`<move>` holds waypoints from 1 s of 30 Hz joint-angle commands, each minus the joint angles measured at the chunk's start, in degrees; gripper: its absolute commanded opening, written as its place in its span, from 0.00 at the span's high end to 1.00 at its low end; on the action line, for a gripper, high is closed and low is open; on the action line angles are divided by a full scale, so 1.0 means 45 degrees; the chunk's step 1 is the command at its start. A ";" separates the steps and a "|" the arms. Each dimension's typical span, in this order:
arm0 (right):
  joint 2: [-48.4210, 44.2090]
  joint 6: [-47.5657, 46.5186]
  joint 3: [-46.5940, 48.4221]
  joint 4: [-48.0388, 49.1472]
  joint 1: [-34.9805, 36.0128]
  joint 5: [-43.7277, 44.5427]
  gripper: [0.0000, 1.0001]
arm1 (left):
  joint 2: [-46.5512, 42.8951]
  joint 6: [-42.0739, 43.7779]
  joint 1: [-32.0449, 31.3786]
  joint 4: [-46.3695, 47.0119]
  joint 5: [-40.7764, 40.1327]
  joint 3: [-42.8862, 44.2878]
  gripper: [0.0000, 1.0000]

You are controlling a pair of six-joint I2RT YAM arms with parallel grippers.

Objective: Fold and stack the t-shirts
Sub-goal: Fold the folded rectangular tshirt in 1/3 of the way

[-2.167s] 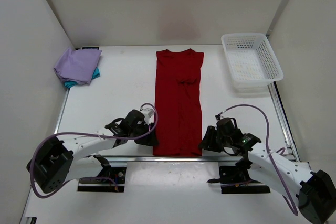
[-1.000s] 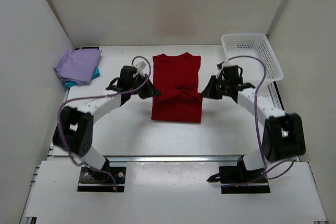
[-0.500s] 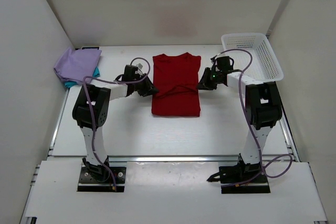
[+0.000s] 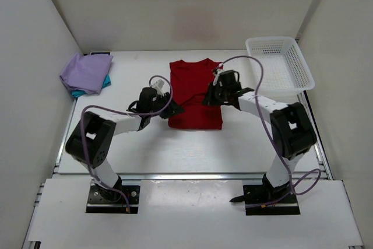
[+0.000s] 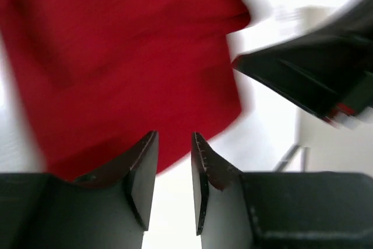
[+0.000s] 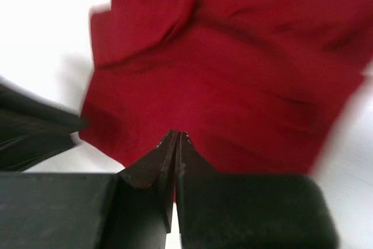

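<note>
The deep red t-shirt (image 4: 195,94) lies folded in half at the middle of the table, collar end at the back. My left gripper (image 4: 175,109) sits at its near-left corner, its jaws apart with nothing between them (image 5: 173,144); the red cloth (image 5: 128,68) fills the view ahead of it. Over the shirt's right half my right gripper (image 4: 208,98) hovers with its jaws pressed together (image 6: 176,135), no cloth showing between them, red fabric (image 6: 245,86) beneath. A folded lavender t-shirt (image 4: 86,72) rests on a teal t-shirt (image 4: 76,93) at the back left.
A white mesh basket (image 4: 280,68) stands at the back right, close to the right arm's elbow. White walls close in the left, back and right sides. The right arm (image 5: 309,83) shows dark in the left wrist view.
Both grippers moved toward the back of the table. The left one rose over the near-left corner and stands open. The right one moved left over the shirt and shut.
</note>
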 commanded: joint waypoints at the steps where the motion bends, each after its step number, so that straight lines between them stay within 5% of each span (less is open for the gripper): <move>1: 0.1461 -0.0460 0.0621 0.0542 0.0852 0.0146 1.00 | 0.1321 -0.0171 0.0250 0.0473 0.0416 -0.0760 0.61; 17: 0.4415 -0.0187 0.2204 0.1636 0.1304 0.1807 1.00 | 0.0600 0.0650 0.0036 0.0493 -0.0306 -0.2733 0.61; 26: 0.5725 -0.0285 0.8100 -0.1292 0.0210 0.1925 1.00 | -0.0355 0.0903 -0.0023 -0.0150 -0.0616 -0.2753 0.62; 30: 0.4479 -0.0422 0.7721 -0.1529 -0.0200 0.1574 1.00 | -0.0941 0.0884 0.0017 -0.0269 -0.0461 -0.2791 0.62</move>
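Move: The red t-shirt's near-left corner lies about 6 cm back, 5 cm left and 8 cm below the left hand, its near edge's middle 7 cm back and 4 cm right. From the right hand, fingers shut, the t-shirt's middle is some 4 cm ahead, 4 cm left and 9 cm down; the collar end is about 19 cm ahead and 4 cm left, the white basket 16 cm ahead and 27 cm right. Both hands sink 8 cm onto the t-shirt, left at its near-left corner, right then sweeping forward 15 cm. ##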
